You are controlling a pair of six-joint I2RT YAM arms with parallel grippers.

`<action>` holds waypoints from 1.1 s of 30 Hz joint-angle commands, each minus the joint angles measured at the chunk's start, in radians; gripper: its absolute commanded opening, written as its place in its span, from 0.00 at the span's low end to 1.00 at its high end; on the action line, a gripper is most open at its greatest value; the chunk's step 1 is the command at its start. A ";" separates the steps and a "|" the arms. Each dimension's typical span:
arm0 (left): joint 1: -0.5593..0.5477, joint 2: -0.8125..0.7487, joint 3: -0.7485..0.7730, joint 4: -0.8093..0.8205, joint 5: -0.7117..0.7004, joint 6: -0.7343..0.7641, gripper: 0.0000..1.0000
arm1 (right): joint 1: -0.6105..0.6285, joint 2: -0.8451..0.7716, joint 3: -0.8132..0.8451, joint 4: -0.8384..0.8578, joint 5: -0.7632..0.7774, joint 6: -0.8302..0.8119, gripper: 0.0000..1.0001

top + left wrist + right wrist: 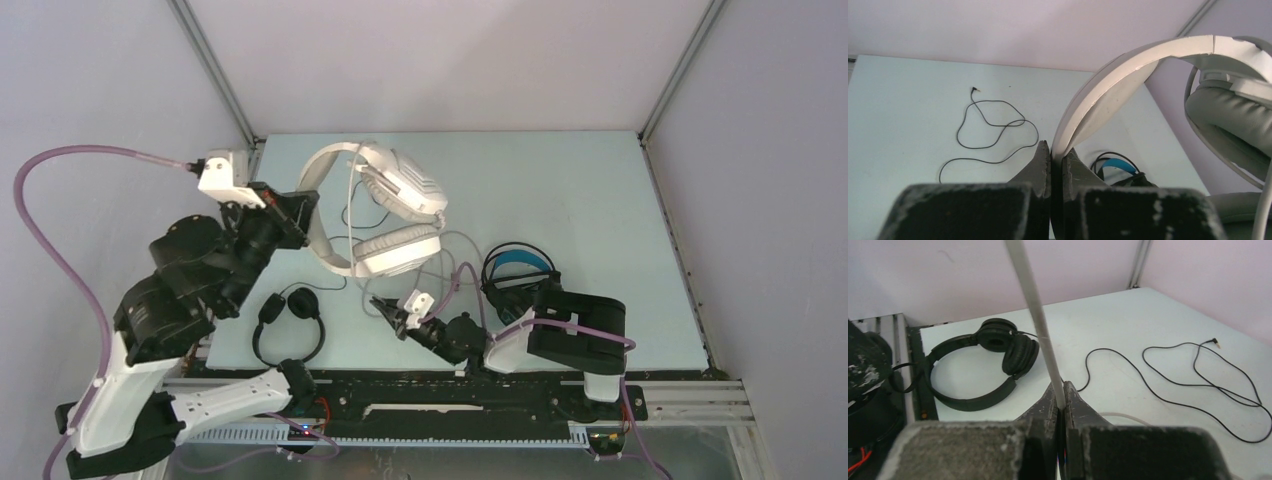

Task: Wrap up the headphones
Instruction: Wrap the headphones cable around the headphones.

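The large white-grey headphones (385, 205) hang tilted above the back of the table. My left gripper (305, 208) is shut on their headband (1128, 65), which rises from between the fingers of the left gripper (1056, 152). My right gripper (385, 307) is shut on their grey cable (1035, 305), which runs taut upward out of the right gripper (1062, 396). The small slim black headphones (290, 320) lie flat near the front left, and in the right wrist view (988, 360) sit just left of the jaws. The black headphones with blue accents (518, 270) lie beside the right arm.
A thin black cable (1173, 380) loops loosely over the tabletop (600, 200); its plug end shows in the left wrist view (993, 130). A slack stretch of grey cable (1123, 416) lies by the right fingers. Walls enclose the table on three sides.
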 commanded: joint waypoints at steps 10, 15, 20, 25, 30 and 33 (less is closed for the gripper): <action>0.006 -0.122 0.020 -0.033 0.354 -0.047 0.00 | -0.143 -0.167 -0.046 -0.091 -0.049 0.103 0.00; 0.006 -0.131 -0.011 -0.071 0.370 0.063 0.00 | -0.240 -0.312 -0.040 -0.293 -0.190 0.220 0.00; 0.006 -0.153 -0.104 -0.038 0.410 0.206 0.00 | -0.284 -0.484 -0.039 -0.507 -0.241 0.244 0.00; 0.005 -0.141 -0.189 -0.014 0.398 0.409 0.00 | -0.335 -0.655 0.006 -0.790 -0.322 0.317 0.00; 0.006 -0.114 -0.223 -0.010 0.418 0.566 0.00 | -0.385 -0.792 0.062 -1.065 -0.423 0.373 0.00; 0.006 -0.107 -0.245 -0.003 0.461 0.645 0.00 | -0.391 -0.841 0.103 -1.196 -0.457 0.377 0.00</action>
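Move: The white headphones, held by the headband in the left gripper, have their middle about 9 cm to that hand's right, level with it in reach and height. From the right gripper, which holds their cable, they hang about 29 cm above, 3 cm farther out and 3 cm to the right. On the table some 15 cm below the right hand, the small black headphones lie 18 cm to its left and 2 cm ahead, and the folded black headphones 31 cm right and 15 cm ahead. Keep the right gripper shut on the cable and swing it up and to the right, about 11 cm each way, forward at first and then easing slightly back, bringing the cable up past the cups to their right side. Meanwhile draw the left gripper back about 5 cm, then lower it some 10 cm, easing forward, and turn it clockwise while rolling its left side up about 35 degrees, still pinching the headband. ##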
